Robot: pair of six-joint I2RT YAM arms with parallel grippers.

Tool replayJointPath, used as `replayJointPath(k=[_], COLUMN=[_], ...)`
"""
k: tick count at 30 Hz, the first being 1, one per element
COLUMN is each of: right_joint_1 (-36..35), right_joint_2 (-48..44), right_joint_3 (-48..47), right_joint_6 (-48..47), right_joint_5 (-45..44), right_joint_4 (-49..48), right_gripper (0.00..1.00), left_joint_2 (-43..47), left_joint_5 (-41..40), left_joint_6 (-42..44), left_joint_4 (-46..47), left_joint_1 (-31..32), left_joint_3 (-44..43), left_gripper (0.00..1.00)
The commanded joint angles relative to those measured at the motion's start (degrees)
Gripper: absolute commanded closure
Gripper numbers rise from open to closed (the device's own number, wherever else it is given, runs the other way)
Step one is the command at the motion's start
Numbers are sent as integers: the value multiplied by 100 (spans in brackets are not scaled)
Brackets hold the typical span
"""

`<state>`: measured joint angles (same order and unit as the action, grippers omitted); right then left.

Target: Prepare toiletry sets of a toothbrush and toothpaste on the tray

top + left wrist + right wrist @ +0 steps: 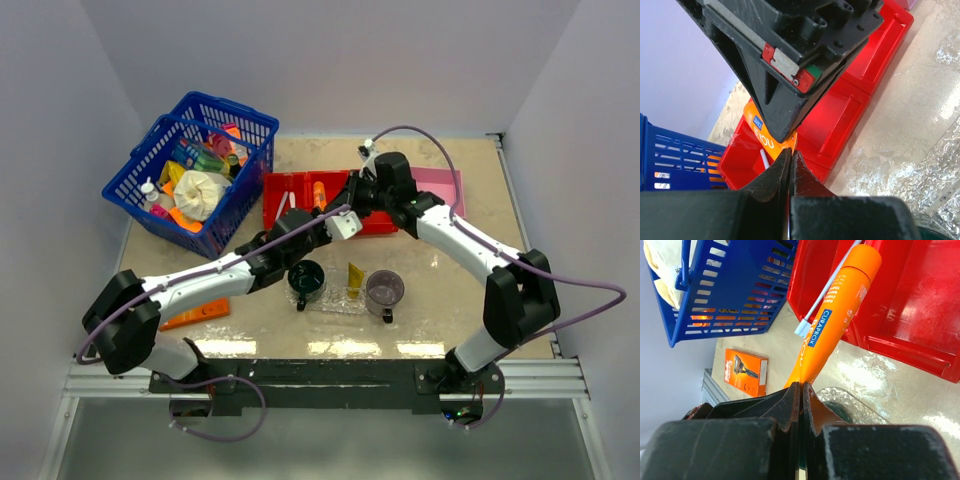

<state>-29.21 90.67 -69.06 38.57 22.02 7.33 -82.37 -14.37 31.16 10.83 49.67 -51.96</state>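
An orange toothpaste tube (837, 315) hangs tilted over the red bin (920, 315), and my right gripper (801, 385) is shut on its flat crimped end. My left gripper (790, 152) is shut too, its tips pinching the same tube (765, 137) at its lower edge, just under the right gripper's fingers. A white toothbrush (829, 286) lies in the bin behind the tube and shows in the left wrist view (763, 159). The clear bumpy tray (335, 303) lies in front of the bin with a yellow-orange tube (355, 280) on it.
A dark green cup (305, 280) and a purple cup (385, 290) stand on the tray. The blue basket (195, 170) of toiletries is at the back left. An orange razor pack (195, 312) lies at the front left. A pink box (442, 185) sits right of the bin.
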Motion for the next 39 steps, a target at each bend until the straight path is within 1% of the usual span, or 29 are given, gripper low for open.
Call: replayJointPath(k=[1,2,7,8,10,11,17,24,28,30,31,33,36,39], right_joint_1=[-41,-41,-41,-41,-32,-32,126,504,767,943,1005,1128,1242,1286], right_joint_2=[-296,-305,-454,-471,-550,-577,-761,-1103,-1473,-1613,-1745,-1877,-2132,-2431], right_joint_3=[-82,-82,-47,-29,-3,32,191,454,744,885,920,982,1026,1026], right_joint_6=[160,160,177,186,195,195,257,230,213,160,73,-50,-305,-543], right_joint_5=[294,251,-13,-101,-224,-277,-497,-699,-725,-734,-752,-892,-1120,-1375], right_joint_4=[-461,-443,-434,-443,-452,-452,-514,-504,-584,-549,-523,-322,-75,179], right_gripper=[99,95,83,77,74,70,59,54,45,42,41,40,39,39], left_joint_2=[-95,-87,-16,-25,-16,-16,19,107,221,274,309,432,686,889], left_joint_5=[-13,-13,101,110,128,128,110,39,399,601,654,751,795,821], left_joint_6=[-31,-57,-189,-206,-250,-259,-356,-567,-856,-979,-1110,-1234,-1656,-2191], left_joint_4=[95,103,182,183,183,191,253,253,279,209,96,-71,-397,-976], left_joint_1=[43,51,43,43,43,43,34,16,-124,-203,-221,-230,-230,-230], left_joint_3=[-147,-156,-103,-112,-121,-121,-77,-86,-33,-103,-138,-244,-367,-744], left_gripper=[100,100,100,100,100,100,100,100,100,100,100,100,100,100])
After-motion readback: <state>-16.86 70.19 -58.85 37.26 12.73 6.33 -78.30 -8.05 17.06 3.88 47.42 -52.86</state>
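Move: Both hands already pinch the orange toothpaste; its middle is some 3 cm ahead of and 3 cm left of the right hand, and about 4 cm ahead, 1 cm left of the left. From the left hand, the clear tray lies 18 cm back, 3 cm right and 16 cm below; on it the yellow toothpaste is 16 cm back, 6 cm right. From the right hand, the pink box is 24 cm right, 2 cm ahead, well below. Almost in place at first, the right hand opens its fingers and lets go of the orange toothpaste, then lifts about 5 cm and swings away to the right over the red box, some 12 cm in all, turning clockwise about 20 degrees. The left hand keeps its pinch on the tube nearly still, late tipping its fingers down some 10 degrees and starting to draw back. ##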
